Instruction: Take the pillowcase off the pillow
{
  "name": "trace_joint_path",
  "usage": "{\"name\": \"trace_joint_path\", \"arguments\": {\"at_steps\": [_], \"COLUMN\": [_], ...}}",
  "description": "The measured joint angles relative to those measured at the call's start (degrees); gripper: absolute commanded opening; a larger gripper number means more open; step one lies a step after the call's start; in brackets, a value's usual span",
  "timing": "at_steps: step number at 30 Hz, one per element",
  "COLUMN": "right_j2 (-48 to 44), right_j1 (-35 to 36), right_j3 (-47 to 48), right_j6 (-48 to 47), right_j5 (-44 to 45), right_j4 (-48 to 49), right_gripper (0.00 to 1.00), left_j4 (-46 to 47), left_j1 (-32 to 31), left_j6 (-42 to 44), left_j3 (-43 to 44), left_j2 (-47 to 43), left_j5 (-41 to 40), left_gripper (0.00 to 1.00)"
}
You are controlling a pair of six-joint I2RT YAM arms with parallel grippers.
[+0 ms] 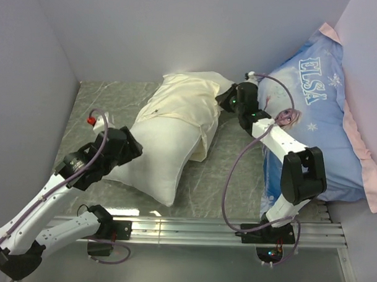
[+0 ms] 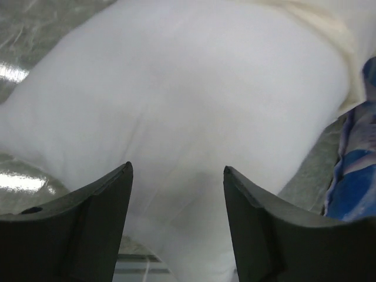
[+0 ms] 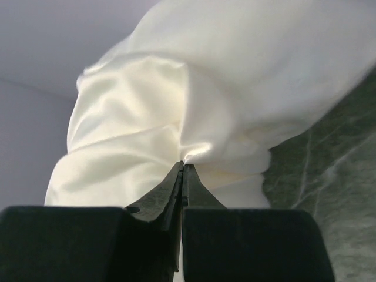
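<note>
The white pillow (image 1: 157, 161) lies diagonally across the table, its near half bare. The cream pillowcase (image 1: 177, 103) covers its far half, bunched toward the back. My left gripper (image 1: 133, 150) stands open at the pillow's near left side, and the left wrist view shows white pillow (image 2: 176, 94) filling the gap between the fingers (image 2: 106, 200). My right gripper (image 1: 222, 100) is at the far right end of the pillowcase, shut on a pinch of cream fabric (image 3: 147, 111) at the jaw tips (image 3: 183, 165).
A blue ELSA-printed pillow (image 1: 320, 102) with a pink edge lies at the right, under my right arm. Grey walls close the back and both sides. A metal rail (image 1: 204, 228) runs along the near edge. The table is marbled grey (image 1: 109, 95).
</note>
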Motion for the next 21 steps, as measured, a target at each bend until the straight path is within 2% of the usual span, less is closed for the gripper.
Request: {"name": "trace_joint_path", "arguments": {"at_steps": [3, 5, 6, 7, 9, 10, 14, 18, 21], "right_j2": [-0.48, -0.74, -0.76, -0.85, -0.96, -0.96, -0.92, -0.57, -0.17], "right_j1": [5.25, 8.04, 8.96, 9.42, 9.60, 9.60, 9.38, 9.33, 9.33], "right_j3": [-0.70, -1.18, -1.18, -1.18, -0.92, -0.57, 0.76, 1.70, 1.84], "right_j6": [-2.36, -3.56, -4.09, -4.39, -4.85, -5.03, -5.49, -5.57, -5.55], "right_j5": [1.51, 2.19, 2.34, 2.36, 2.34, 2.32, 2.12, 1.86, 1.81], "right_j4": [-0.17, -0.57, -0.61, -0.61, -1.01, -1.33, -2.62, -3.61, -4.02], "right_gripper": [0.00, 0.00, 0.00, 0.00, 0.00, 0.00, 0.00, 0.00, 0.00], "left_j4": [2.51, 5.75, 6.82, 7.91, 9.29, 9.90, 11.30, 10.78, 10.08], "left_j1": [1.16, 1.36, 1.36, 1.33, 0.79, -0.07, -5.57, -12.41, -14.53], "left_j6": [4.94, 9.14, 10.64, 12.46, 15.52, 17.00, 21.27, 24.81, 25.68], "left_j3": [5.53, 8.11, 8.68, 9.03, 9.09, 9.09, 9.14, 10.75, 11.69], "left_j2": [3.89, 6.32, 7.19, 8.31, 10.73, 12.55, 18.91, 26.82, 32.54], "left_j5": [0.70, 2.86, 3.78, 4.94, 6.34, 6.64, 5.46, 0.22, -4.85], "left_gripper": [0.82, 0.84, 0.85, 0.90, 0.92, 0.98, 0.99, 0.99, 0.99]}}
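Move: The bare end of the pillow sticks out of its case below my open left hand, its middle some 7 cm to the right, 4 cm ahead and about 10 cm lower. The pillowcase hem crosses the pillow roughly 16 cm ahead of that hand and 11 cm to its right, some 8 cm below. My right hand holds the case; from it the bare end of the pillow lies about 24 cm back, 21 cm left and 12 cm down. I carry my left hand up about 5 cm and forward, then swing it right and down over the bare pillow, some 11 cm rightward in all, rolling it about 40 degrees left side up as the fingers spread fully and the tips come down onto the cloth. My shut right hand keeps its pinch on the pillowcase, drawing it left about 7 cm and slightly back, then holds it there. ##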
